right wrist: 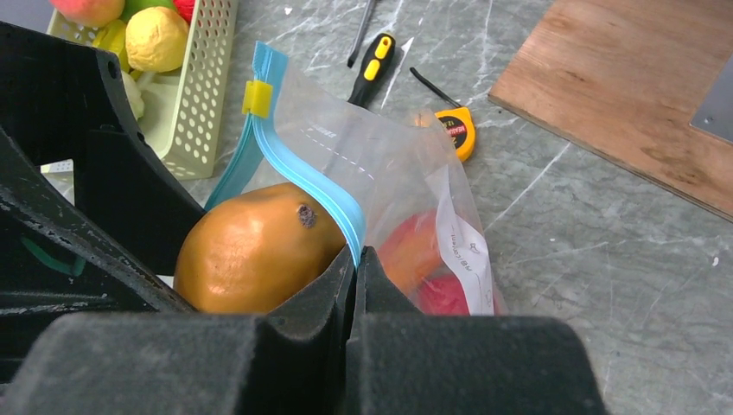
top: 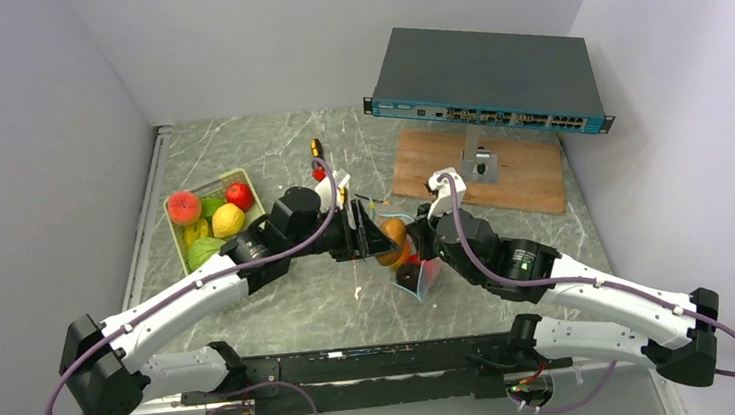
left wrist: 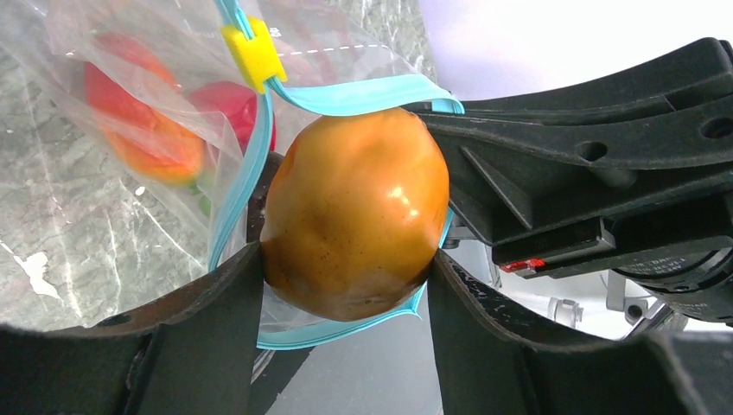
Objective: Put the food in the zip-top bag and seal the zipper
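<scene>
My left gripper is shut on an orange-yellow toy fruit and holds it in the open mouth of the clear zip-top bag. The teal-blue zipper loops round the fruit, with a yellow slider at its end. Red and orange fruits lie inside the bag. My right gripper is shut on the zipper, pinching one side of the bag's mouth beside the fruit. In the top view both grippers meet at the bag in mid-table, with the fruit between them.
A pale green tray at the left holds several more toy fruits. A yellow tape measure and a screwdriver lie just behind the bag. A wooden board and a network switch stand at the back right.
</scene>
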Robot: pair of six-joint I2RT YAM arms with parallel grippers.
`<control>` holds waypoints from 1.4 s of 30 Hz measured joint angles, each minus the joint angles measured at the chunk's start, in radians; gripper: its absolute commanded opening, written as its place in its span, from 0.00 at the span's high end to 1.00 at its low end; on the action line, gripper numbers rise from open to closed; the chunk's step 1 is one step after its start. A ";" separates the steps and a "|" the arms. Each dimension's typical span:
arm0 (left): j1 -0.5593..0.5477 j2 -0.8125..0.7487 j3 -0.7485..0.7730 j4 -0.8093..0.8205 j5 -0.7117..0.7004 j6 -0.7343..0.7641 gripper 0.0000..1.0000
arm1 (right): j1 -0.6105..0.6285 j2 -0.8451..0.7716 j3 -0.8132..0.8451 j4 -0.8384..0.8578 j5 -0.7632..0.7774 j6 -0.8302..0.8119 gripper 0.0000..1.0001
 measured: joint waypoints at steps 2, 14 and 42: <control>0.000 0.000 0.000 -0.005 -0.008 0.001 0.34 | 0.000 0.000 -0.001 0.001 0.000 0.002 1.00; -0.002 -0.011 0.018 -0.045 -0.034 0.032 0.04 | 0.000 0.001 -0.001 0.009 -0.005 0.003 1.00; 0.452 -0.274 0.078 -0.454 -0.397 0.343 0.00 | 0.001 -0.003 -0.014 0.015 -0.014 -0.002 1.00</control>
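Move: The left hand has the orange-brown food gripped just past its fingertips, at the open mouth of the zip-top bag; the mouth's middle is about 1 cm right, 3 cm back and 3 cm below the hand. Inside the bag, the dark food is some 4 cm right, 4 cm back and 11 cm down. The basket's middle is about 40 cm left, 10 cm ahead and 13 cm below. From the right hand, which pinches the rim, the mouth's middle is about 5 cm left, 5 cm back and 3 cm lower. The left fingers spread and let go of the orange-brown food over the bag mouth, then the hand backs up about 4 cm, clear of the rim. It swings away some 20 cm left and 9 cm forward towards the basket, picking up speed, sinking again and turning about 35 degrees counter-clockwise with its fingers wide. The right hand stays put, still pinching the bag's rim. ##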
